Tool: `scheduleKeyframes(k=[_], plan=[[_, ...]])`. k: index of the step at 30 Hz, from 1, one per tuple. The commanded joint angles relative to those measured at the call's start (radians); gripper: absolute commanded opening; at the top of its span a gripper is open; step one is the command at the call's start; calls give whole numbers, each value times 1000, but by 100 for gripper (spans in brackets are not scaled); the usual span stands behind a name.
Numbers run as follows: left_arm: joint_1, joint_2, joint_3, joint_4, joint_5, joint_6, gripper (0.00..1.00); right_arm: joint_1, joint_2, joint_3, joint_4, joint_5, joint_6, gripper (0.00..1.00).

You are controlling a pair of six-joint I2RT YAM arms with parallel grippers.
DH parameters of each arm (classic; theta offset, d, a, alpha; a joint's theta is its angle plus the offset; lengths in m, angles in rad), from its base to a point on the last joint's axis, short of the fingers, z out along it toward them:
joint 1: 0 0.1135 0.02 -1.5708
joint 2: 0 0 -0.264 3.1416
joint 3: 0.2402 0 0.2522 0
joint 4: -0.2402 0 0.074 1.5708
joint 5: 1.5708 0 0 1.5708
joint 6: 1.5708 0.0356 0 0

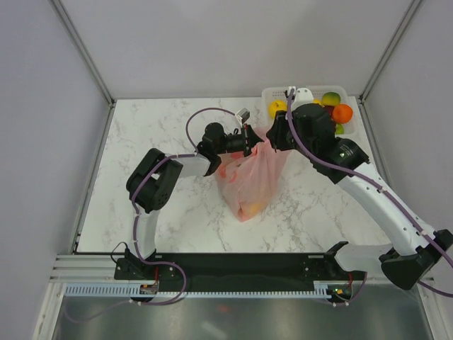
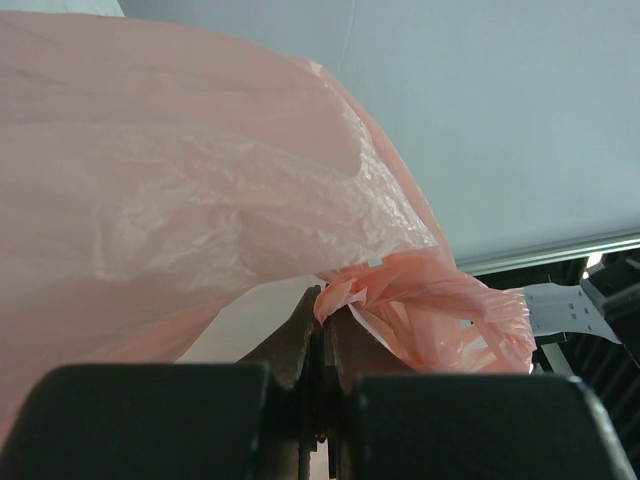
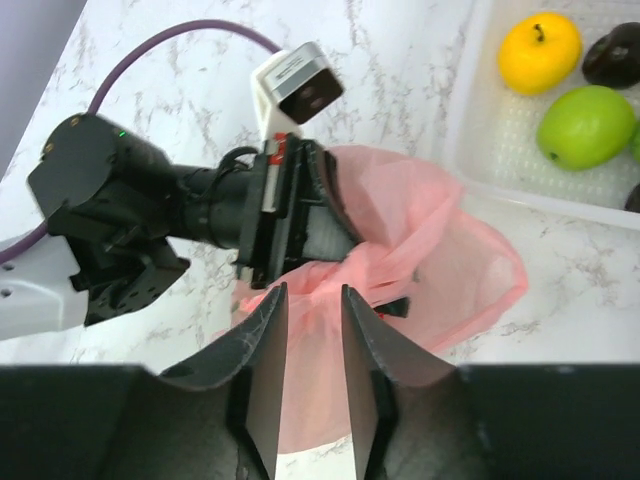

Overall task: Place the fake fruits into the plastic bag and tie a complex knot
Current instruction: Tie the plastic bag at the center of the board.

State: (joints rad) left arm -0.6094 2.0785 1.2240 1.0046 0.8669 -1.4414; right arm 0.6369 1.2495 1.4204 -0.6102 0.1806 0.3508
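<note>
The pink plastic bag (image 1: 249, 177) stands mid-table with fruit shapes showing through its lower part (image 1: 252, 209). My left gripper (image 1: 249, 140) is shut on a bunched strip of the bag's top edge (image 2: 345, 295), holding it up. My right gripper (image 3: 312, 296) hovers just above the bag's mouth (image 3: 440, 250), jaws apart, with pink plastic showing beyond the gap and nothing pinched. It sits close beside the left gripper (image 3: 300, 225). More fake fruits lie in the white basket: a yellow one (image 3: 540, 52), a green one (image 3: 586, 126), a dark purple one (image 3: 613, 55) and an orange one (image 1: 342, 113). No knot shows.
The white lattice basket (image 1: 272, 92) stands at the back right corner, right behind my right arm (image 1: 368, 188). Grey walls with metal rails close in the marble table (image 1: 156, 127) on three sides.
</note>
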Motion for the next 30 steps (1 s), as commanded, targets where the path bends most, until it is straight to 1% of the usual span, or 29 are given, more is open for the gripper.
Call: scheduleKeyframes(k=[1,4,7,8,11,14,21,30], plan=[[-6,-44,31,48,27,26,2,-75,-27,15,-6,-22,-3,34],[-6,-43,32,49,29,26,2,-146,-33,-18,-3,-84,-3,28],[-6,-41,35,49,34,24,2,-189,-32,-58,19,-136,-1,24],[-6,-40,37,49,35,22,2,-213,-27,-67,27,-179,-1,20],[-6,-35,42,48,40,21,2,-221,-12,-90,62,-263,2,17],[-6,-32,48,49,44,18,2,-223,-1,-103,84,-299,2,17],[-7,-29,60,49,60,12,2,-223,48,-103,105,-314,-4,16],[-26,5,114,35,83,6,2,-223,116,-84,147,-329,-1,15]])
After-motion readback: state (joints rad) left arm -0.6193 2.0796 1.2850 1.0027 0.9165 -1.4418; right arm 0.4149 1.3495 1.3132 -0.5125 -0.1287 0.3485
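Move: The bag's twisted neck, gathered at the left fingertips, is the right hand's aim: about 3 cm ahead of the right hand, 4 cm to its left and 9 cm below it. The left gripper's fingertips lie some 2 cm ahead, 6 cm left and 10 cm down from the right hand; the fruit tray is roughly 30 cm ahead, 16 cm right and 28 cm lower. From the left hand, already pinching the plastic, the neck is about 2 cm right, 1 cm ahead and 1 cm up. The right hand first swings about 5 cm to its right and a little forward, then turns back left while sinking and finishes forward and down, roughly 6 cm lower in all, its tips tilting about 10 degrees further down and its partly open fingers closing most of the way as they come in close to the bag's neck beside the left fingertips. The left hand keeps its shut pinch on the plastic, staying put at first and then rising about 2 cm towards the end. ##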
